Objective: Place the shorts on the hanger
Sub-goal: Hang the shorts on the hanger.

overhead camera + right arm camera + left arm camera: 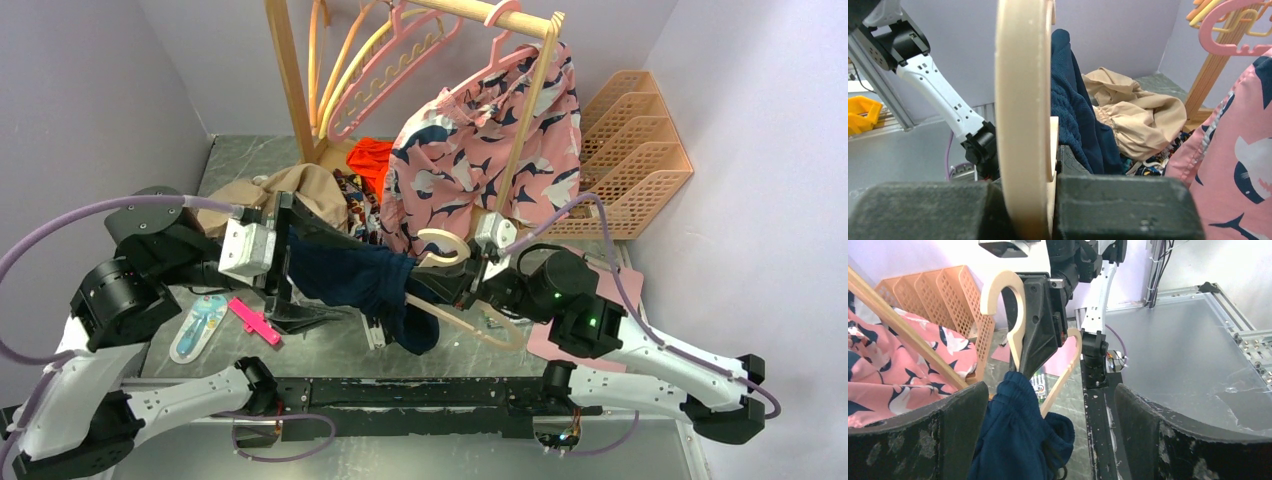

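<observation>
The pale wooden hanger (441,246) is held at its neck by my right gripper (472,278), which is shut on it. Its hook (998,286) points up and one arm (470,326) slants down toward the table front. The navy shorts (360,280) drape over the other arm and hang bunched, with the drawstring dangling (1013,440). My left gripper (288,262) is at the shorts' left end with its jaws wide apart (1050,390). The fabric lies between them, beside the left finger. The right wrist view shows the hanger (1023,100) edge-on between my pads (1023,205), with the shorts (1075,115) behind.
A wooden rack holds pink hangers (400,60) and the pink printed shorts (490,160). A tan garment (300,190) and other clothes are piled behind. An orange mesh organiser (625,150) stands at the right. A pink clip (255,322) and a blister pack (195,328) lie at the front left.
</observation>
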`<state>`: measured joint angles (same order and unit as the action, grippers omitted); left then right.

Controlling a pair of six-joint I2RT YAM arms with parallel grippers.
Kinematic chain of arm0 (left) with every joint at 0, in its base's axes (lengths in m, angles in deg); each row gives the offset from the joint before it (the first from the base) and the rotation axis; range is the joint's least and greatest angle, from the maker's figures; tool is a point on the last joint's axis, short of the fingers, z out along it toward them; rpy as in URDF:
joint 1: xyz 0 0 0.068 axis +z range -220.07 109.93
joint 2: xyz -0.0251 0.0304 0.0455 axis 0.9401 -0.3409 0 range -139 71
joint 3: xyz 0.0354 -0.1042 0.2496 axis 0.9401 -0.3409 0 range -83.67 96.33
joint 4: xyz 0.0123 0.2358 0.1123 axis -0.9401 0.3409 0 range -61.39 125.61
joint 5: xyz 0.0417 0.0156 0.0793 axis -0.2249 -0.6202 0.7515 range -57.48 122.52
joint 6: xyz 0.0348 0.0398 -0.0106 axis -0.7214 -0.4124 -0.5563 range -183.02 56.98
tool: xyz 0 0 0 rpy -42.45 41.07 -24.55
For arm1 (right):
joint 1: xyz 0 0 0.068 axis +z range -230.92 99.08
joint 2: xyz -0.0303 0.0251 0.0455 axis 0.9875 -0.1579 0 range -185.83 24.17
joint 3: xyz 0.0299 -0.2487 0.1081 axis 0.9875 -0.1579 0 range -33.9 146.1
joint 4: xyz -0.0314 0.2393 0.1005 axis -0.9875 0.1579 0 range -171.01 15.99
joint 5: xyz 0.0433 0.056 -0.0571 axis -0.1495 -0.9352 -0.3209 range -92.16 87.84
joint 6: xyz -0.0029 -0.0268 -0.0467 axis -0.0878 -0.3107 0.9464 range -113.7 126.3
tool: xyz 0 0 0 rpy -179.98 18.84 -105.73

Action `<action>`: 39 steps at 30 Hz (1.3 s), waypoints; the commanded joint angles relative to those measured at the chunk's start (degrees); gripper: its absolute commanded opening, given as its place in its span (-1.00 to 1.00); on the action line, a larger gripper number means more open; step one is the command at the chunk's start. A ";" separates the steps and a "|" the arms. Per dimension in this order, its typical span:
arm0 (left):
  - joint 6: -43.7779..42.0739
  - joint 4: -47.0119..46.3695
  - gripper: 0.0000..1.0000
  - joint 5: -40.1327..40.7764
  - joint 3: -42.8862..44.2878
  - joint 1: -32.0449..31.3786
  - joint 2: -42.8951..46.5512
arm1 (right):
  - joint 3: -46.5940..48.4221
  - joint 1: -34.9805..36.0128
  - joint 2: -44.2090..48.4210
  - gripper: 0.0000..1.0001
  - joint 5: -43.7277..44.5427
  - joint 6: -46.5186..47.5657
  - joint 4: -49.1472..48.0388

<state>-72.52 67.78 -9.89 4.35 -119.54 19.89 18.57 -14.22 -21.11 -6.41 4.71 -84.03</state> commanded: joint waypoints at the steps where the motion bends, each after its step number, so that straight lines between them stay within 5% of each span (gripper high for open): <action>1: -2.05 4.99 1.00 2.64 1.82 -0.48 -3.21 | 1.84 -0.23 3.20 -1.00 -0.10 0.70 -0.70; 21: -5.84 11.47 0.87 6.97 -0.08 -4.67 -13.59 | 1.32 -0.12 4.93 -1.00 -6.56 2.45 6.41; 32: -7.09 13.12 0.24 8.72 -1.60 -6.90 -15.62 | 1.33 -0.16 4.03 -1.00 -8.89 1.61 4.15; 36: -7.20 13.04 -0.22 8.73 -1.38 -7.20 -16.15 | 0.77 -0.11 3.81 -1.00 -9.70 0.79 1.74; 39: -7.13 13.00 -0.79 8.95 -1.37 -7.54 -16.45 | 0.60 -0.14 2.83 -1.00 -10.60 0.19 0.44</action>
<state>-78.92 81.05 -1.67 3.11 -126.27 4.17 18.40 -14.55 -18.29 -14.06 6.26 -74.13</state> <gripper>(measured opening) 0.258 0.063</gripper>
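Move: The left gripper, empty and wide open, points right; the navy shorts' bunched edge on the hanger lies about 5 cm ahead of it, 5 cm to its right and 9 cm below. From the same hand the hanger's hook stands some 7 cm ahead, 9 cm right and 4 cm lower, and the hanger's bare arm is centred about 1 cm ahead, 14 cm right and 10 cm down. From the right gripper, the bunched edge is about 3 cm left, 1 cm back and 2 cm below. Bring the left gripper down about 12 cm, with some 5 cm to the right and a little forward, to the bunched shorts beside the right fingertips, tipping its fingers some 25 degrees downward. Keep it wide open through the first, faster drop, then close on the fabric over the slower last stretch. Keep the hanger's neck gripped in the right hand while easing it down and back about 3 cm each way. ##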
